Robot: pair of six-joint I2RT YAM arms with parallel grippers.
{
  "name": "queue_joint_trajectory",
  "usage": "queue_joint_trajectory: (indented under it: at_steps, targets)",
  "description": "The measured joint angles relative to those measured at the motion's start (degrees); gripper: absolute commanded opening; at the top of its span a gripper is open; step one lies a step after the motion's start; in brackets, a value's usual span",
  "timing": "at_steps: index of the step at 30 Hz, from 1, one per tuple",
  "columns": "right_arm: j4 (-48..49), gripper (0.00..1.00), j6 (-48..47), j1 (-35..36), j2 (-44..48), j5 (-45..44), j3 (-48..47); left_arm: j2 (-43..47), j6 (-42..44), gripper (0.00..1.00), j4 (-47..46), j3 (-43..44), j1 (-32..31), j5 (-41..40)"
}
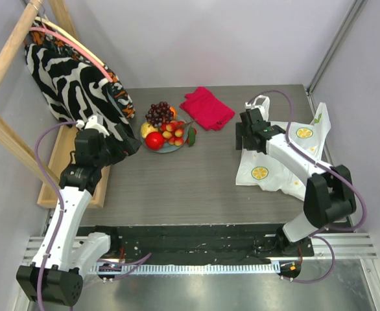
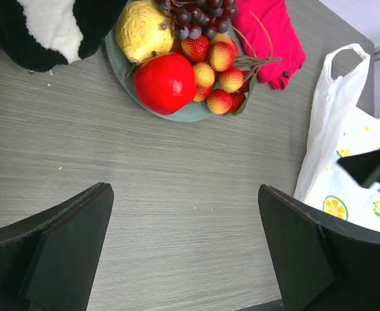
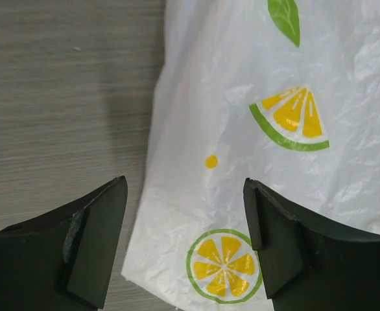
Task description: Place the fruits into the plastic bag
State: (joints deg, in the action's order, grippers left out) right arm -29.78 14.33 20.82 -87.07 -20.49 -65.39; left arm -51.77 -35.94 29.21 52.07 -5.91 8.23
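The fruits lie on a grey-green plate point(image 1: 170, 148) at the back middle of the table: dark grapes point(image 1: 159, 113), a red apple point(image 1: 154, 140), a yellow fruit point(image 1: 147, 129) and small red-yellow fruits point(image 1: 174, 134). The left wrist view has the apple point(image 2: 165, 83), the yellow fruit point(image 2: 143, 30) and the small fruits point(image 2: 217, 71) ahead. My left gripper point(image 1: 130, 146) point(image 2: 185, 240) hangs open just left of the plate, over bare table. The plastic bag point(image 1: 287, 162) point(image 3: 255, 129) lies flat on the right. My right gripper point(image 1: 246, 137) point(image 3: 185, 240) is open low over the bag's left edge, nothing pinched.
A crimson cloth point(image 1: 206, 107) point(image 2: 268, 32) lies behind the plate. Zebra-striped clothing hangs from a wooden rack point(image 1: 8, 65) at the left, close behind my left gripper. The rack's base point(image 1: 54, 175) runs along the table's left side.
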Motion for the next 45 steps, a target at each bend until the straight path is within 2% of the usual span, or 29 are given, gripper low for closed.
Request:
queue_joint_trajectory:
  at_steps: [6, 15, 20, 28, 30, 31, 33, 34, 38, 40, 45]
  targets:
    - [-4.9, 0.81, 1.1, -0.6, -5.6, -4.5, -0.7, 1.9, -0.2, 1.00, 0.2, -0.9, 0.0, 0.4]
    - [-4.1, 0.80, 0.8, -0.8, -16.5, -5.0, -9.0, 1.7, -1.2, 1.00, 0.2, -1.6, 0.0, 1.1]
    - [-3.7, 0.62, 0.6, -1.4, -20.7, -4.3, -11.9, 1.7, -1.4, 1.00, 0.2, -2.3, 0.0, 1.2]
    - [-1.7, 0.54, 0.1, -2.4, -24.3, -1.9, -13.3, -0.8, -1.6, 1.00, -0.6, -2.5, 0.0, 3.1]
    - [-1.6, 0.41, 0.1, -3.0, -25.1, -1.2, -13.5, -2.2, -1.5, 1.00, -0.9, -2.5, 0.0, 4.2]
    - [-1.6, 0.30, 0.0, -3.3, -25.5, -0.6, -13.5, -2.8, -1.4, 1.00, -1.0, -2.5, 0.0, 4.9]
    - [-1.6, 0.20, -0.6, -4.0, -25.6, 0.8, -13.5, -3.4, -1.2, 1.00, -1.6, -2.5, 0.0, 6.2]
    - [-1.5, 0.10, -1.0, -4.3, -25.6, 1.6, -13.5, -3.5, -1.1, 1.00, -1.9, -2.5, 0.0, 6.8]
    - [0.7, 0.08, -3.6, -5.3, -24.5, 8.3, -12.5, -3.5, -1.1, 1.00, -3.6, -2.5, -0.5, 9.3]
    - [2.4, 0.08, -5.1, -5.6, -21.6, 14.4, -9.9, -3.5, -1.2, 1.00, -4.3, -2.5, -1.3, 10.0]
    - [7.8, 0.05, -6.7, -5.0, -7.0, 29.0, -0.7, -4.9, -2.7, 1.00, -8.3, -2.5, -5.9, 11.1]
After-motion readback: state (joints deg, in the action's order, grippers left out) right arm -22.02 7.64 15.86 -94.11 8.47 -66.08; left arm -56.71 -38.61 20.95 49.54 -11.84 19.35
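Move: The left edge of the plastic bag lies about 5 cm ahead of the open right hand, roughly straight on and some 10 cm below. The fruit plate is about 9 cm ahead and 22 cm to its left, the red cloth some 20 cm ahead and 11 cm left. From the left hand, that bag edge is roughly 13 cm ahead, 29 cm right and 21 cm down; the fruit plate is 17 cm ahead and 5 cm right. Down and then forward, the right hand sinks about 9 cm onto the plastic bag's left edge, fingers tipping steeper, and shuts to pinch the plastic. It then lifts some 5 cm, pulling left and a little back while rolling its left side up and turning counter-clockwise. The open left hand dips slightly, then swings about 5 cm right, towards the bag, turning clockwise. ##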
